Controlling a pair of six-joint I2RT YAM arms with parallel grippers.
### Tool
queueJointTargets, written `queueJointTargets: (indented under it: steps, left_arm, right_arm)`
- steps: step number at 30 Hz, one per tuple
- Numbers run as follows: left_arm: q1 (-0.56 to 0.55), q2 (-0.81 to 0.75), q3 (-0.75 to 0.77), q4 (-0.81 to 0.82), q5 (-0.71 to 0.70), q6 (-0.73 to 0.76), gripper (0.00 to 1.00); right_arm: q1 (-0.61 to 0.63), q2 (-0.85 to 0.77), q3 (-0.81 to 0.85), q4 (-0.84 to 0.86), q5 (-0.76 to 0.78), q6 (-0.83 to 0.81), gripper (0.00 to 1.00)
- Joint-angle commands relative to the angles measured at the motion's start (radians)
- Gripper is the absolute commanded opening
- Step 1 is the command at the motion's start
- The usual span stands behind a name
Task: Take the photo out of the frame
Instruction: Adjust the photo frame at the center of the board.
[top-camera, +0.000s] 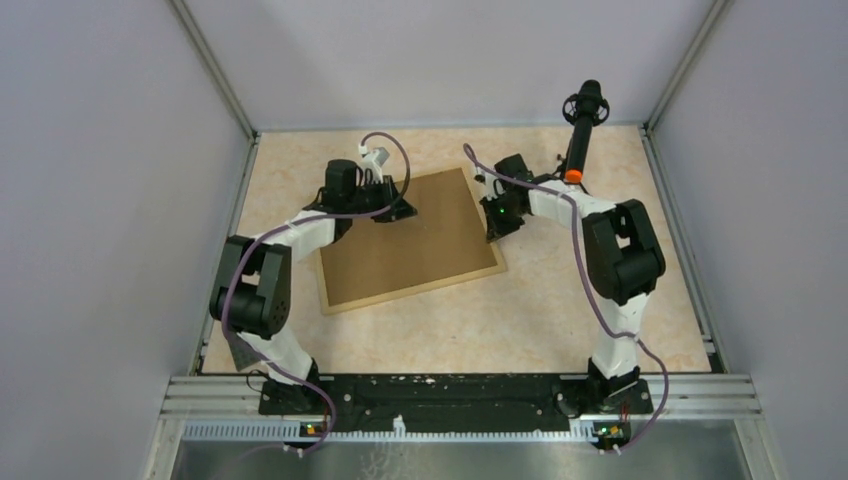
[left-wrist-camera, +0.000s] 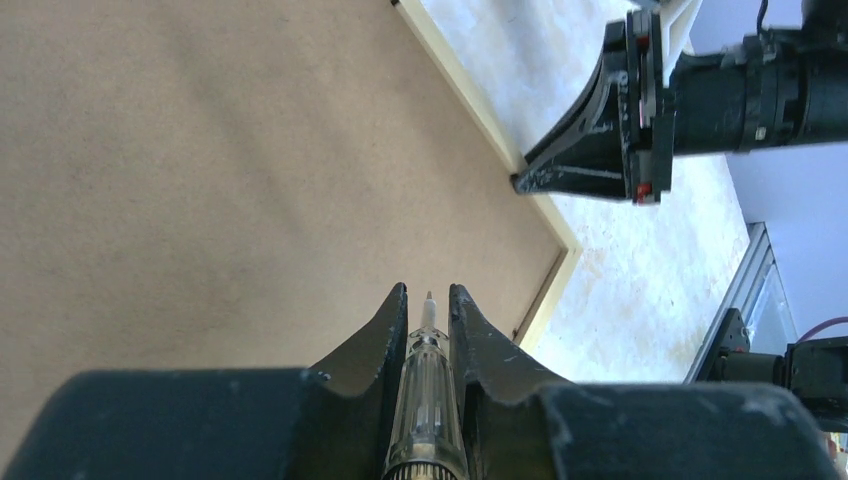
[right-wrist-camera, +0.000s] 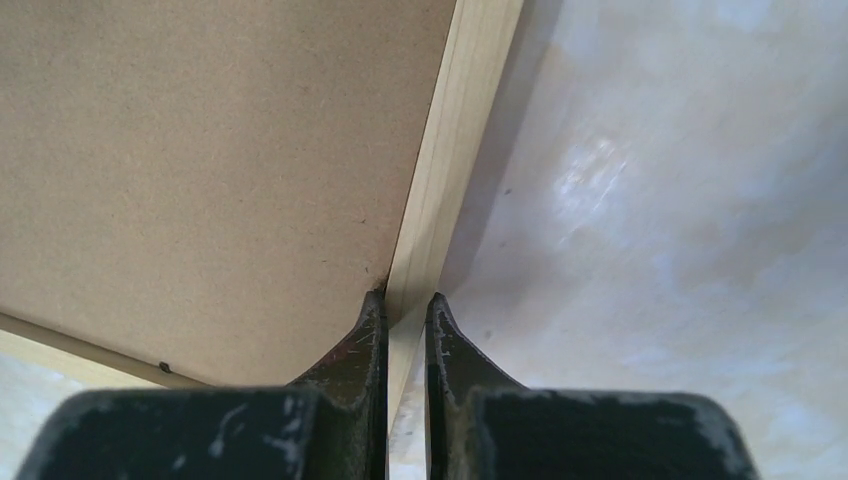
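Observation:
The frame lies back side up on the table, its brown fibreboard facing me inside a thin light-wood rim. The photo is hidden under that board. My left gripper hovers over the board's far left part, shut on a clear-handled screwdriver whose tip points out between the fingers. My right gripper is at the frame's right edge, shut on the wooden rim, which runs between its fingertips. In the left wrist view the right gripper touches that same edge.
A black handle with an orange ring stands upright at the back right, just behind the right arm. Marbled tabletop surrounds the frame. Grey walls enclose three sides, and a metal rail runs along the near edge.

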Motion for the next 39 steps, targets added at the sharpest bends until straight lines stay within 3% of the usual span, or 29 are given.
queueJointTargets:
  steps: [1,6,15,19,21,24,29,35,39]
  left_arm:
    - [0.016,-0.076,-0.021,0.003,0.031,0.031,0.0]
    - [0.025,-0.091,-0.036,0.007,0.066,0.029,0.0]
    - [0.026,-0.105,-0.067,0.012,0.085,0.023,0.0]
    - [0.026,-0.108,-0.077,0.015,0.086,0.022,0.0]
    - [0.026,-0.109,-0.083,0.02,0.085,0.017,0.0]
    - [0.026,-0.102,-0.09,0.031,0.084,0.007,0.0]
    - [0.026,-0.085,-0.091,0.067,0.086,-0.011,0.0]
    - [0.026,-0.059,-0.084,0.092,0.089,-0.021,0.0]
    - [0.026,-0.056,-0.076,0.092,0.089,-0.02,0.0]
  right_arm:
    - [-0.053,0.06,0.035,0.006,-0.052,-0.403,0.0]
    - [-0.07,0.114,0.142,-0.009,-0.181,-0.609,0.0]
    - [-0.062,0.285,0.432,-0.131,-0.327,-0.776,0.0]
    - [-0.053,0.316,0.532,-0.155,-0.338,-0.755,0.2]
    - [-0.05,0.315,0.58,-0.157,-0.329,-0.708,0.43]
    - [-0.05,0.301,0.632,-0.167,-0.318,-0.601,0.56]
    - [-0.052,0.204,0.58,-0.154,-0.243,-0.295,0.63]
    - [-0.052,-0.001,0.249,-0.149,-0.061,0.151,0.63]
    - [-0.053,-0.075,0.105,-0.176,0.023,0.332,0.63]
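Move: The right fingers already pinch the photo frame's right edge; the frame's middle is about 20 cm to their left, level fore and aft. The near right corner is some 7 cm back and 4 cm right, the far right corner roughly 19 cm ahead and 7 cm left. Beneath the left hand, about 11 cm down, the frame's middle lies some 2 cm back and 2 cm left. Forward in a leftward-bending arc of about 11 cm, the right hand drags the pinched edge of the photo frame, turning some 35 degrees counter-clockwise. Its fingers then open and release the edge; it lifts about 5 cm and draws back and slightly right, its wrist turning back. The left hand, still holding its pointed tool over the backing, eases back a couple of centimetres. ##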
